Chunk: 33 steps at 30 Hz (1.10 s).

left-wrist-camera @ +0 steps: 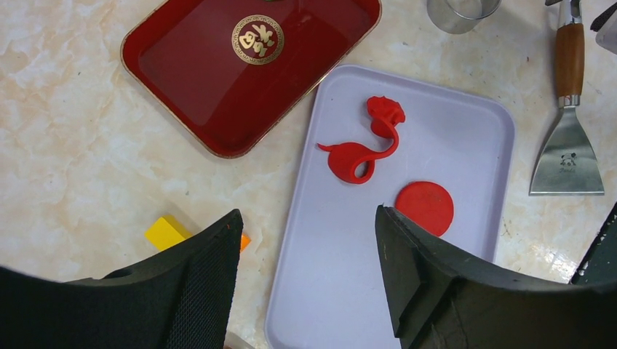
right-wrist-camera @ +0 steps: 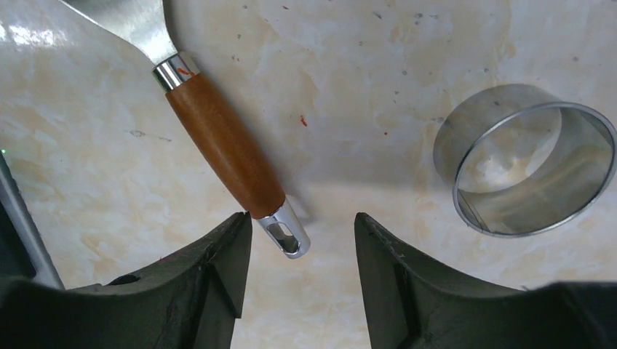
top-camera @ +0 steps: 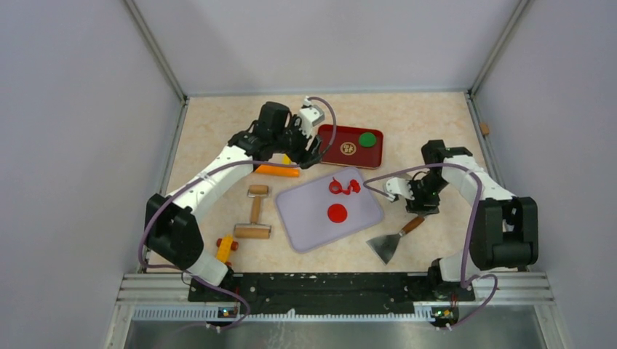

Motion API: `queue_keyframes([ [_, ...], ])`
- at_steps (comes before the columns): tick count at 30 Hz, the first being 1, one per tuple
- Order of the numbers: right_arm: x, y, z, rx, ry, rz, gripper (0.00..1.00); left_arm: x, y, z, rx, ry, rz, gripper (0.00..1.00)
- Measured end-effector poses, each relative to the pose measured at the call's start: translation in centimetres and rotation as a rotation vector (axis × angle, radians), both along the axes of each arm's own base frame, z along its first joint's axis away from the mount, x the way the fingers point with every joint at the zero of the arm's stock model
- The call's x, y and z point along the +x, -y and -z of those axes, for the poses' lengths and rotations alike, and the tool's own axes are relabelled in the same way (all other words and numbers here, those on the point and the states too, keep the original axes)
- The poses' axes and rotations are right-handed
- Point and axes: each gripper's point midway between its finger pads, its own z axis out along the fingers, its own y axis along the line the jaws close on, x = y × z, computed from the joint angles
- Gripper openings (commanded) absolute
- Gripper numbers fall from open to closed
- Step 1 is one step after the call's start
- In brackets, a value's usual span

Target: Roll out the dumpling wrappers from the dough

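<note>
A round flat red dumpling wrapper (top-camera: 336, 213) lies on the lilac board (top-camera: 313, 229); it also shows in the left wrist view (left-wrist-camera: 425, 207). Ragged curly red dough scraps (top-camera: 343, 186) lie at the board's far edge, also in the left wrist view (left-wrist-camera: 362, 151). My left gripper (top-camera: 305, 151) is open and empty, held high beside the red tray; its wrist view (left-wrist-camera: 307, 213) looks down on the board (left-wrist-camera: 335, 291). My right gripper (top-camera: 420, 200) is open and empty, right of the board, low over the scraper's handle end (right-wrist-camera: 284, 234), jaws either side of it (right-wrist-camera: 302, 216), not touching.
A red tray (top-camera: 342, 138) with a green disc (top-camera: 368, 139) stands behind the board. A wooden rolling pin (top-camera: 255, 212) lies left of the board. The scraper (top-camera: 396, 238) lies right of it. A steel ring cutter (right-wrist-camera: 525, 160) sits near the right gripper. Orange block (top-camera: 276, 170), yellow-orange tool (top-camera: 225, 249).
</note>
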Motion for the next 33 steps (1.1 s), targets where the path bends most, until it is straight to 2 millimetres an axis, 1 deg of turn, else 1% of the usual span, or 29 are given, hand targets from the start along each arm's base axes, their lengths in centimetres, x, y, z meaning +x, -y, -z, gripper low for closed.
queue_keyframes([
  [3, -0.3, 0.0, 0.6, -0.012, -0.012, -0.053, 0.55, 0.2, -0.3, 0.2, 0.010, -0.001, -0.003, 0.71],
  [10, -3.0, 0.4, 2.0, -0.029, -0.094, -0.122, 0.54, 0.9, -1.2, 0.4, 0.027, 0.007, -0.031, 0.72],
  [15, -4.3, 0.5, 3.2, -0.033, -0.123, -0.121, 0.50, 1.0, -1.3, 0.4, 0.029, 0.008, -0.037, 0.72],
  [18, -4.2, 0.5, 3.8, -0.034, -0.112, -0.102, 0.46, 1.0, -1.3, 0.4, 0.030, 0.007, -0.037, 0.72],
  [21, -3.5, 0.4, 4.1, -0.032, -0.082, -0.080, 0.39, 1.1, -1.3, 0.7, 0.032, 0.003, -0.037, 0.71],
  [25, -3.3, 0.3, 4.4, -0.030, -0.058, -0.067, 0.19, 1.0, -1.1, 0.8, 0.031, 0.000, -0.026, 0.70],
  [29, -4.2, 0.2, 3.5, -0.017, -0.049, -0.064, 0.09, 0.4, -0.5, 0.6, 0.004, 0.002, 0.037, 0.70],
  [30, -4.2, 0.0, 2.8, -0.007, -0.030, -0.063, 0.07, 0.2, -0.2, 0.6, -0.007, -0.001, 0.059, 0.70],
  [31, -4.3, -0.1, 1.9, 0.003, -0.009, -0.064, 0.01, -0.1, 0.0, 0.6, -0.018, -0.004, 0.079, 0.70],
  [33, -4.0, -0.6, -0.8, 0.029, 0.062, -0.079, 0.00, -0.8, 0.6, 0.7, -0.047, -0.012, 0.131, 0.69],
])
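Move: The scraper's wooden handle has its middle about 6 cm back, 2 cm to the left and 5 cm below the right hand; its steel blade lies farther off, some 13 cm back and 11 cm left. The ring cutter stands about 8 cm ahead and 5 cm left, the pale tray's middle roughly 28 cm left and 1 cm back. From the left hand the handle is about 17 cm back, 33 cm right and well below, some 19 cm. Bring the right gripper back and down onto the scraper's handle, about 4 cm each way, fingers pointing down and half open. Close them to pinch the wood near its butt end, then lift straight up quickly, some 5 cm, keeping the grip. ##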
